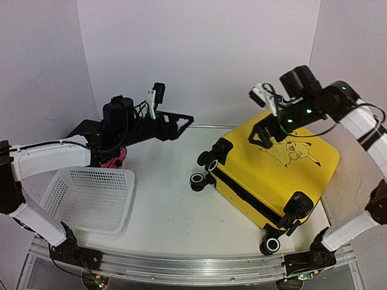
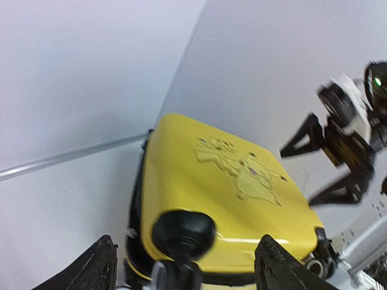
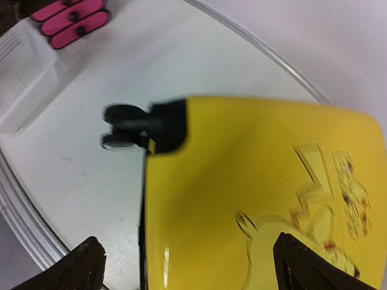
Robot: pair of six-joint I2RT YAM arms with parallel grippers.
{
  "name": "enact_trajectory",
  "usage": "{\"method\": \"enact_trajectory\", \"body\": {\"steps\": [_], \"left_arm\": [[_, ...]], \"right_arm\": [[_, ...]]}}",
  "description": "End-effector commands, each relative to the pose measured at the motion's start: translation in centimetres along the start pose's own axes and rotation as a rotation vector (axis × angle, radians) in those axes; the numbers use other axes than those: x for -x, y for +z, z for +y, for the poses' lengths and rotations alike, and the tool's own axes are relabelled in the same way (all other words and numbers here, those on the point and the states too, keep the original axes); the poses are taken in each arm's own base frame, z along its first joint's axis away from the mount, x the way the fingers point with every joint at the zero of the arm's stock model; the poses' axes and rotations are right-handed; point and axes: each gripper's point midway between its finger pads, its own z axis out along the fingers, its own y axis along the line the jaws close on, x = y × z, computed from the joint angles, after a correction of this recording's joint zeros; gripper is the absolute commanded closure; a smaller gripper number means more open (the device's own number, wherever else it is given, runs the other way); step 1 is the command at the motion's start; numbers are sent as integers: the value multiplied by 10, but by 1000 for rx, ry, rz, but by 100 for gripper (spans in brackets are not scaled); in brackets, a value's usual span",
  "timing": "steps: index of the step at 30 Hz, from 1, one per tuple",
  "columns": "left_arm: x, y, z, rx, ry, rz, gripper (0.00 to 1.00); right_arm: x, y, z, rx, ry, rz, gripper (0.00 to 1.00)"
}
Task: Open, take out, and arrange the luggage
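Observation:
The luggage is a yellow hard-shell suitcase with a black zipper band. It lies flat and closed on the right of the table, its lid with the black cartoon drawing facing up. My left gripper hovers open to the left of it, apart from its black wheels. In the left wrist view the luggage and one wheel fill the space ahead of my open left gripper. My right gripper hangs open over the lid's left part. In its wrist view my right gripper holds nothing, with the lid below it.
A white mesh basket stands tilted at the near left, and a black case with pink round ends lies behind it. In the right wrist view the pink ends show at top left. White walls close in the back and sides.

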Motion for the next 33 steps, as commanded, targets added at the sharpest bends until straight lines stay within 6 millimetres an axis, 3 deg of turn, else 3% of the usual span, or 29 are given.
{"method": "enact_trajectory", "body": {"steps": [1, 4, 8, 10, 11, 13, 18, 22, 29, 33], "left_arm": [[-82, -10, -78, -95, 41, 178, 22], [-119, -10, -137, -129, 106, 215, 21], [-164, 5, -217, -194, 238, 246, 13], [-189, 16, -248, -222, 293, 263, 11], [-190, 20, -266, -244, 311, 250, 3], [-205, 27, -287, -269, 365, 255, 1], [-234, 55, -295, -218, 412, 283, 1], [-241, 77, -298, -177, 443, 270, 1], [-270, 108, -305, -144, 392, 289, 1], [-275, 118, -309, -136, 355, 291, 4]], "right_arm": [[-92, -43, -81, -374, 326, 157, 2], [-137, -51, -103, -376, 507, 245, 2], [-173, -54, -123, -345, 711, 275, 2], [-181, -56, -127, -330, 766, 273, 2], [-183, -57, -128, -326, 773, 268, 2], [-182, -63, -124, -324, 776, 245, 2], [-164, -78, -99, -219, 844, 109, 2], [-152, -98, -81, -174, 843, 4, 2], [-142, -132, -71, -200, 817, -122, 2], [-138, -138, -66, -176, 820, -141, 2]]}}
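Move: The suitcase's upper near wheel, the left hand's goal, lies about 21 cm back, 33 cm to its right and 17 cm below it; the lower near wheel is some 12 cm under that one. The suitcase's middle is about 3 cm back, 31 cm right and 23 cm down from this hand, the upper far wheel roughly 3 cm ahead, 8 cm right and 18 cm down. From the right hand, the upper near wheel is about 18 cm back, 11 cm right and 14 cm down. Open fingers come close around the suitcase's upper near wheel, though no touch can be seen: the left hand sweeps right and back about 30 cm each way while sinking, then eases on right and down, rolling some 25 degrees and opening fully. The empty right hand swings right, dipping then rising again, draws back about 10 cm, turns clockwise and stays open. ##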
